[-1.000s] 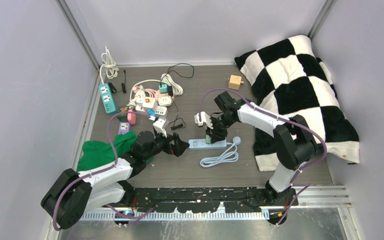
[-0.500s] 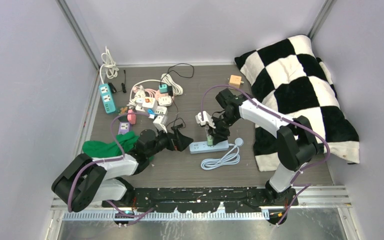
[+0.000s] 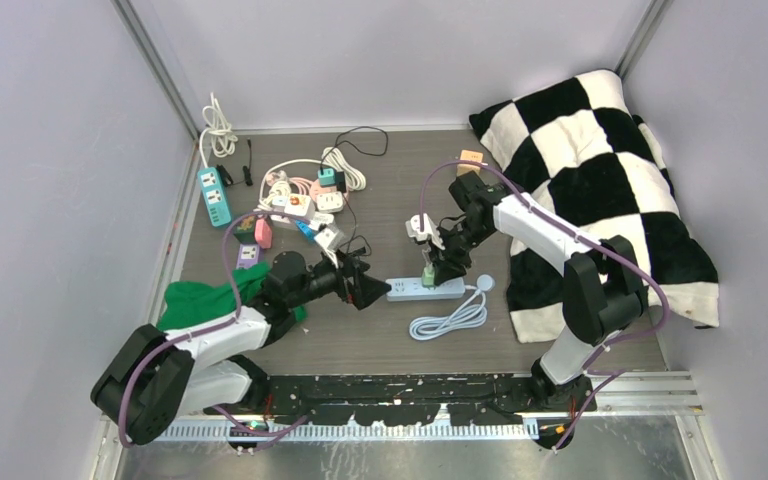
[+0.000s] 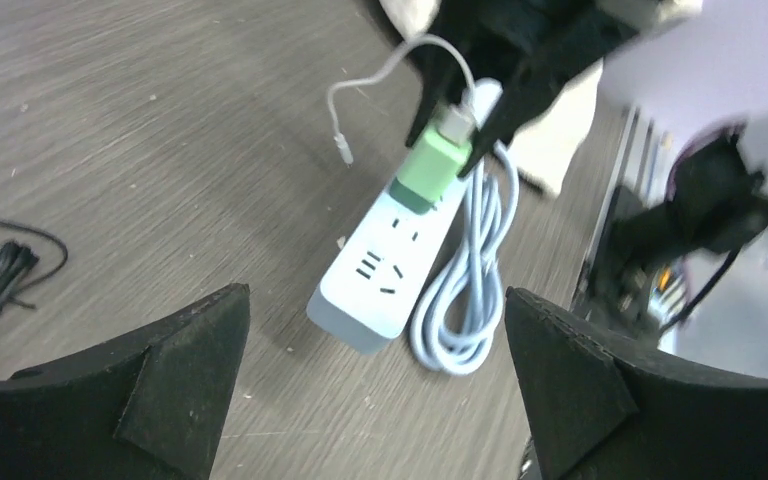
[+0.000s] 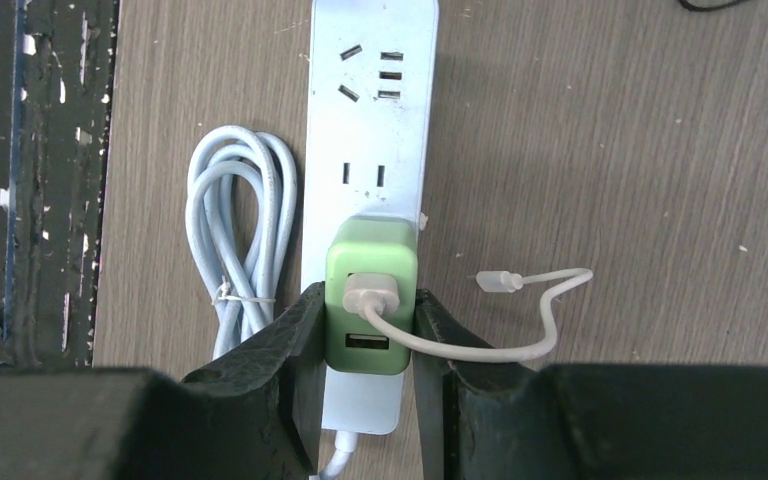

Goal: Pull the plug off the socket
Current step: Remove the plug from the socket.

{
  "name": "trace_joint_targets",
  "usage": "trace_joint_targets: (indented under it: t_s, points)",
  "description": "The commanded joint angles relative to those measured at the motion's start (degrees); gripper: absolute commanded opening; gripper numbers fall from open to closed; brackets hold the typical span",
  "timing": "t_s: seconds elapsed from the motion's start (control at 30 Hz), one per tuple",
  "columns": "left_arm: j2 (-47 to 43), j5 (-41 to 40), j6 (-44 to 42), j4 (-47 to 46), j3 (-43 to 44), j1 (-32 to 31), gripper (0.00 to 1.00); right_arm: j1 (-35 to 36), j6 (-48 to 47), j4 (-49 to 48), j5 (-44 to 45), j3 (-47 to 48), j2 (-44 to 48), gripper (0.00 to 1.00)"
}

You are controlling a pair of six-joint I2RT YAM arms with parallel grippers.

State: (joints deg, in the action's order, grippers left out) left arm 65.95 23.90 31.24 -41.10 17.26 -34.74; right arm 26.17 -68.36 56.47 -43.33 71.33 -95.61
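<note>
A green plug (image 5: 370,300) with a short white USB cable (image 5: 520,300) stands in a white socket strip (image 5: 372,110) in the middle of the table. My right gripper (image 5: 368,297) is shut on the plug's two sides from above; the same grip shows in the top view, with the right gripper (image 3: 432,268) over the plug (image 3: 427,273). My left gripper (image 4: 375,300) is open wide, facing the strip's left end (image 4: 380,275) without touching it. In the top view the left gripper (image 3: 372,286) sits just left of the strip (image 3: 405,290).
The strip's coiled white cord (image 3: 448,315) lies in front of it. A checkered pillow (image 3: 600,180) fills the right side. A pile of adapters and strips (image 3: 300,205), a teal strip (image 3: 214,194), a green cloth (image 3: 200,300) and an orange cube (image 3: 471,157) lie left and behind.
The strip, with the plug and my right gripper on it, has shifted to the right. My left gripper has followed to the right toward the strip's left end, staying open.
</note>
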Motion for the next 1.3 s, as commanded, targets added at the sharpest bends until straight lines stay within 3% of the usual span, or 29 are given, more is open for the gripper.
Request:
trace_joint_targets:
  t_s: [0.0, 0.23, 0.63, 0.87, 1.03, 1.13, 1.27]
  points:
    - [-1.5, 12.7, -25.6, 10.3, 3.6, -0.9, 1.00, 0.4, -3.4, 2.2, -4.2, -0.9, 1.7, 0.01]
    - [6.2, 14.7, -39.2, 9.4, 6.0, -4.9, 1.00, 0.5, -2.7, 0.1, -2.8, -3.1, 1.8, 0.01]
    - [24.2, 5.6, -40.3, -10.1, 6.1, -9.0, 0.99, 1.0, -1.0, -4.2, 0.5, -5.9, 1.7, 0.01]
    - [27.0, 4.5, -40.5, -11.6, 6.8, -10.2, 0.91, 1.2, 0.7, -5.9, 0.3, -6.6, 1.2, 0.01]
    - [28.6, 4.1, -40.1, -11.5, 6.5, -10.5, 0.80, 1.2, 2.2, -7.3, 0.4, -6.9, 0.8, 0.01]
    - [29.4, 5.0, -40.1, -11.6, 6.6, -10.5, 0.67, 1.1, 2.9, -8.3, 1.0, -7.4, 0.7, 0.01]
    - [30.4, 6.1, -40.2, -11.5, 6.7, -10.5, 0.40, 1.1, 3.5, -9.0, 1.6, -8.0, 0.6, 0.01]
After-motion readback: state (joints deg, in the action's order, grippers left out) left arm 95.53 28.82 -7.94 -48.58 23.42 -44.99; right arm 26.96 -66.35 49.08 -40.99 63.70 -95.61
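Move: The near end of the socket that my left hand goes for lies about 5 cm right of it, 1 cm back and 8 cm below. The green plug sits mid-socket, some 12 cm to my left hand's right, level with it fore and aft and 5 cm lower, already in my right fingers. The pale-blue cord coil is 6 cm back and 4 cm right of the plug, 7 cm below it. A black cable lies 8 cm ahead of my left hand, 2 cm left, 13 cm down. I drop my left hand about 11 cm and carry it 5 cm right to the socket's free end, drawing back at first, then coming partly forward again. Its wrist swings some 40 degrees until the fingers point right and dip, and they half close around the socket's long edges. My right hand keeps its grip on the plug and sinks about 3.5 cm, easing back slightly. ##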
